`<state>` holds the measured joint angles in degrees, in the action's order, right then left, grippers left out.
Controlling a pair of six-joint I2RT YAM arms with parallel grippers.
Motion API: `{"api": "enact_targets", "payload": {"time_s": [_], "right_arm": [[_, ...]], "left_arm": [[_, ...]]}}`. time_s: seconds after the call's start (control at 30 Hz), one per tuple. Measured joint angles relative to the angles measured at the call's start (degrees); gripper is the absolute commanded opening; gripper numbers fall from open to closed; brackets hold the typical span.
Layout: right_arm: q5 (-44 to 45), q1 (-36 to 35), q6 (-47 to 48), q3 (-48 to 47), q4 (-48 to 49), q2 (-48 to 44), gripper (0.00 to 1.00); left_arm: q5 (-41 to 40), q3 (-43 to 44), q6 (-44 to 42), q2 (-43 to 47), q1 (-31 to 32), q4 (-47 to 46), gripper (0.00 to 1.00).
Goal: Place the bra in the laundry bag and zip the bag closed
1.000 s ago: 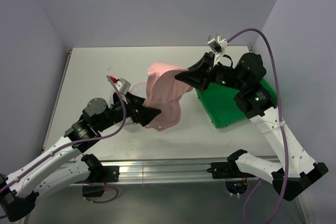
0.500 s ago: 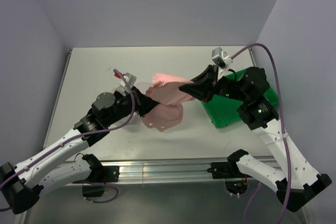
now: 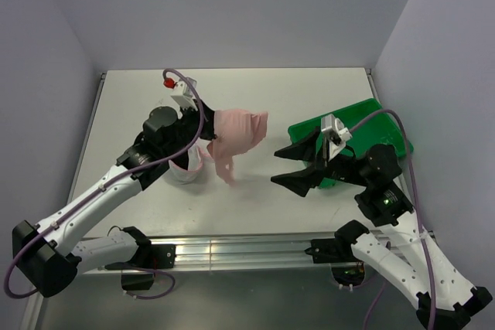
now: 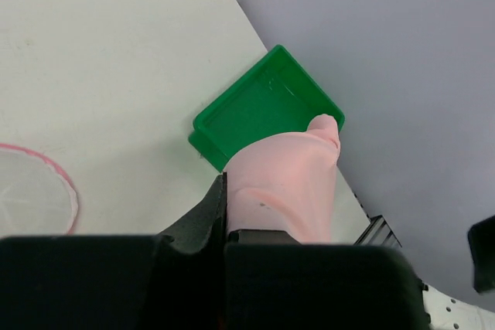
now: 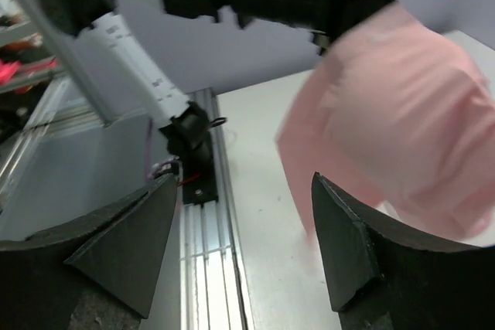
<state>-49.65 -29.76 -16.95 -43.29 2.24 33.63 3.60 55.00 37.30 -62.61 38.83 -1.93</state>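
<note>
The pale pink bra [image 3: 236,133] hangs above the table with my left gripper [image 3: 204,134] shut on its left end. In the left wrist view the bra [image 4: 286,179] droops forward from the closed jaws of the left gripper [image 4: 225,218]. The laundry bag [image 3: 184,175], white mesh with a pink rim, lies under the left arm and is partly hidden; its rim [image 4: 62,183] shows at the left of the wrist view. My right gripper [image 3: 283,166] stands open and empty to the right of the bra. From the right wrist, the bra [image 5: 394,113] is a blur ahead of the right gripper [image 5: 244,226].
A green plastic tray [image 3: 387,125] sits at the table's right edge behind the right arm, and shows as the green tray [image 4: 267,110] from the left wrist. The metal rail [image 3: 247,249] runs along the table's near edge. Walls close in on three sides.
My left gripper closed on the bra and moved slightly toward the far side. My right gripper opened, let go of the bra and pulled back toward the near right.
</note>
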Motion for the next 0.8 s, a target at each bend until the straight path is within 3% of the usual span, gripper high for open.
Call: {"api": "enact_targets", "payload": {"time_s": [0.3, 0.37, 0.47, 0.8], "right_arm": [[13.9, 0.0, -0.5, -5.4, -3.5, 10.9, 0.92], [16.1, 0.0, -0.2, -6.5, -3.6, 13.1, 0.99], [18.8, 0.0, -0.2, -6.6, -2.5, 13.8, 1.0], [5.6, -0.4, -3.5, -4.7, 5.8, 18.8, 1.0]], "left_arm": [[0.5, -3.9, -0.7, 6.8, 1.0, -3.0, 0.0], [2.1, -6.5, -0.6, 9.6, 1.3, -4.7, 0.0], [4.2, -9.6, -0.6, 13.1, 1.4, -5.5, 0.0], [7.2, -13.7, -0.1, 15.8, 1.6, -8.2, 0.0]]}}
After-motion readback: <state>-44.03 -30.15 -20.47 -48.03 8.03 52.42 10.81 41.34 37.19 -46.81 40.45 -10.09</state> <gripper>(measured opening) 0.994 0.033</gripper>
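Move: The right hand, empty and partly open, has the middle of the pink bra about 12 cm ahead, 13 cm to its left and 8 cm lower; the left gripper holding the bra's far end is some 14 cm ahead and 19 cm left of it, 4 cm lower. From the left hand the bra's middle lies about 3 cm back, 6 cm right and 5 cm below. The laundry bag stands 4 cm ahead, 11 cm left and 25 cm below the left hand, its open lid 16 cm ahead, 1 cm left, 30 cm below. The right hand reaches forward about 10 cm for the bra's loose end while its fingers spread from mostly to fully open, swinging roughly 20 degrees clockwise, then eases back a couple of centimetres, shifts some 3 cm left towards the cloth and swings most of the way back. The left hand keeps its pinch on the other end and draws the bra back about 7 cm, rising slightly at first with its fingers tipping up a little, then all but stops. ##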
